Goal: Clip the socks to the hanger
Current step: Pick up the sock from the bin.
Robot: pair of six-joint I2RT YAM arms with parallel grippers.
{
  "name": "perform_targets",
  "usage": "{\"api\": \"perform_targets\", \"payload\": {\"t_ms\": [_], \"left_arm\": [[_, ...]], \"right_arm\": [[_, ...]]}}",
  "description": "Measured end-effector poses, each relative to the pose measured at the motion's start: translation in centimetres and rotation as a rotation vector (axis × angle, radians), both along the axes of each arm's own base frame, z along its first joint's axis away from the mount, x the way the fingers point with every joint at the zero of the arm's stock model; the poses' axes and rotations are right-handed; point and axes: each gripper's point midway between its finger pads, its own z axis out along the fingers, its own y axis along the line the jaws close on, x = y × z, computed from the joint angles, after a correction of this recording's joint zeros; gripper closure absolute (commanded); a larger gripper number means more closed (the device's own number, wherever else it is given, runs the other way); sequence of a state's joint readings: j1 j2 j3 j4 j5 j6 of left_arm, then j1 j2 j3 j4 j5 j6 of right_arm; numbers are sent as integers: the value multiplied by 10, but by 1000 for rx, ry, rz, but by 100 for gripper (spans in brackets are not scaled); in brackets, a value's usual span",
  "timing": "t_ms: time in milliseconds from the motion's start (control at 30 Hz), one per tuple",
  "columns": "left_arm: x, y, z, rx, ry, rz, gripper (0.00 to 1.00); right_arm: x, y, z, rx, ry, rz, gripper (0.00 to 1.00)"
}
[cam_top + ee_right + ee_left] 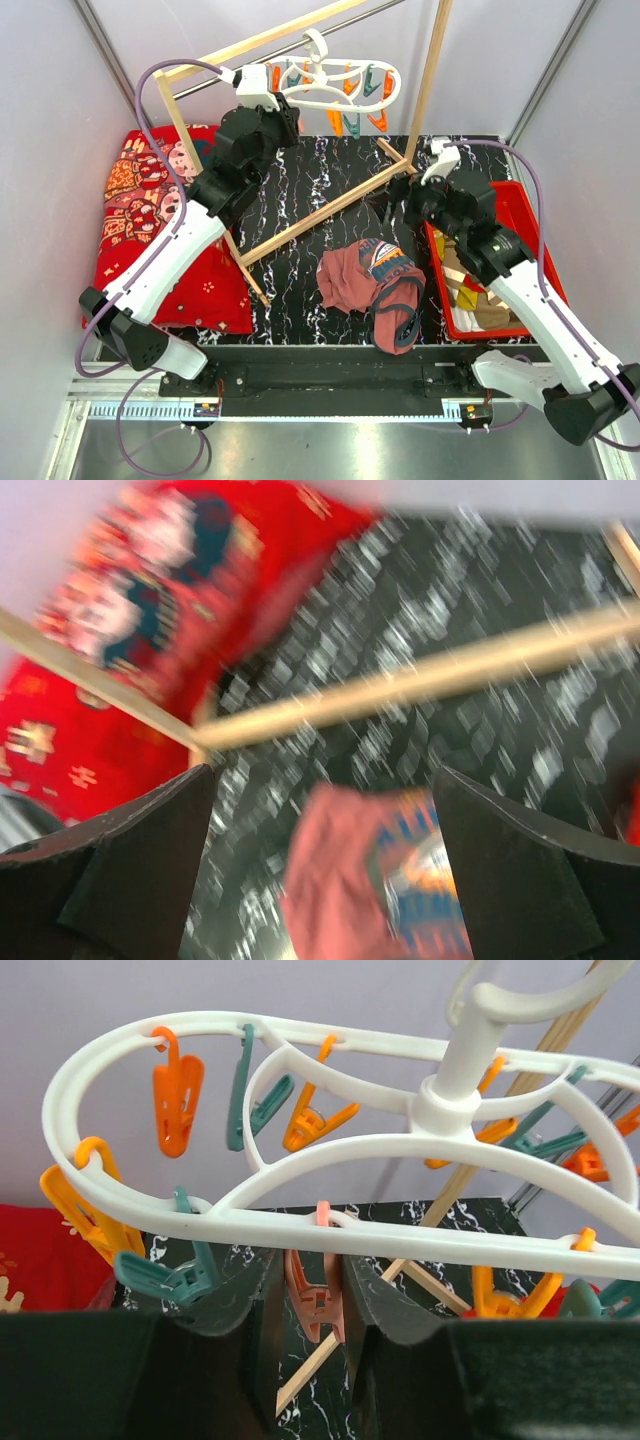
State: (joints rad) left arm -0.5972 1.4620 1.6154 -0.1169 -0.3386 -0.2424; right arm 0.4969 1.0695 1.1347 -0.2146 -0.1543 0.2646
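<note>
The white oval hanger (340, 85) hangs from the rail at the back, with orange and teal pegs under its rings (300, 1225). My left gripper (288, 100) is raised to it. In the left wrist view its jaws (313, 1290) press both sides of a salmon-orange peg (318, 1310) hanging from the near ring. Mustard and striped socks (472, 292) lie in the red tray (520, 215) on the right. My right gripper (395, 205) hovers over the table left of the tray, open wide (320, 780) with nothing between its fingers; its view is blurred.
A rust-maroon garment with blue print (370, 285) (370, 880) lies crumpled at the table's middle front. Wooden poles of the rack (330, 210) (420, 680) cross the table and rise at the back. A red cartoon-print cushion (150, 200) lies on the left.
</note>
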Motion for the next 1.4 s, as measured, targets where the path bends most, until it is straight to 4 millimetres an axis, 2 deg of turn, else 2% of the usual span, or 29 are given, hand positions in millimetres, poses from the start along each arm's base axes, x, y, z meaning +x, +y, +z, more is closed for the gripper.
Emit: {"api": "perform_targets", "payload": {"t_ms": [133, 233, 333, 433, 700, 767, 800, 967, 1100, 1267, 1333, 1400], "left_arm": [[0, 2, -2, 16, 1, 6, 100], [0, 2, -3, 28, -2, 8, 100], [0, 3, -3, 38, -2, 9, 100], [0, 4, -4, 42, 1, 12, 100], [1, 5, -6, 57, 5, 19, 100], [1, 6, -6, 61, 5, 19, 100], [1, 6, -6, 62, 5, 19, 100], [0, 6, -7, 71, 5, 20, 100], [0, 7, -7, 77, 9, 20, 100], [-1, 7, -9, 83, 16, 20, 100], [-1, 7, -9, 84, 19, 20, 100], [-1, 8, -8, 85, 20, 20, 100]], "right_arm": [[-12, -37, -42, -121, 174, -131, 0], [-10, -76, -70, -200, 304, -260, 0], [3, -123, -88, -249, 412, -427, 0], [19, -152, -102, -280, 493, -541, 0], [69, -208, -147, -284, 694, -758, 0], [78, -218, -154, -294, 717, -786, 5], [81, -220, -158, -297, 725, -790, 12], [101, -239, -177, -302, 772, -815, 23], [119, -257, -203, -322, 828, -822, 34], [131, -257, -238, -345, 901, -770, 45], [135, -254, -251, -353, 926, -741, 45], [138, -252, -263, -359, 947, -718, 52]]}}
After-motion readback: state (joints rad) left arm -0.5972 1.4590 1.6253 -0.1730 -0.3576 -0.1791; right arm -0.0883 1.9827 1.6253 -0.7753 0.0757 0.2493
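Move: Down in the red bin, the striped sock's cuff end lies about 17 cm ahead of the right hand, 26 cm to its right and 34 cm below. A red-and-white sock lies beside it, some 5 cm farther right and 4 cm nearer; a yellow sock lies level with it, about 9 cm to its right. The pink garment is about 10 cm back from the right hand, straight below that line. From the left hand, the cuff is about 6 cm ahead, 46 cm right and 43 cm below. Swinging away from the hanger, the empty right hand goes about 25 cm right and as far down, and some 14 cm forward after a slight dip back, to come above the striped sock near its cuff. The wrist tips from nearly level to steeply downward while turning clockwise some 40 degrees; the wide-open fingers narrow to about half late on, without touching. ##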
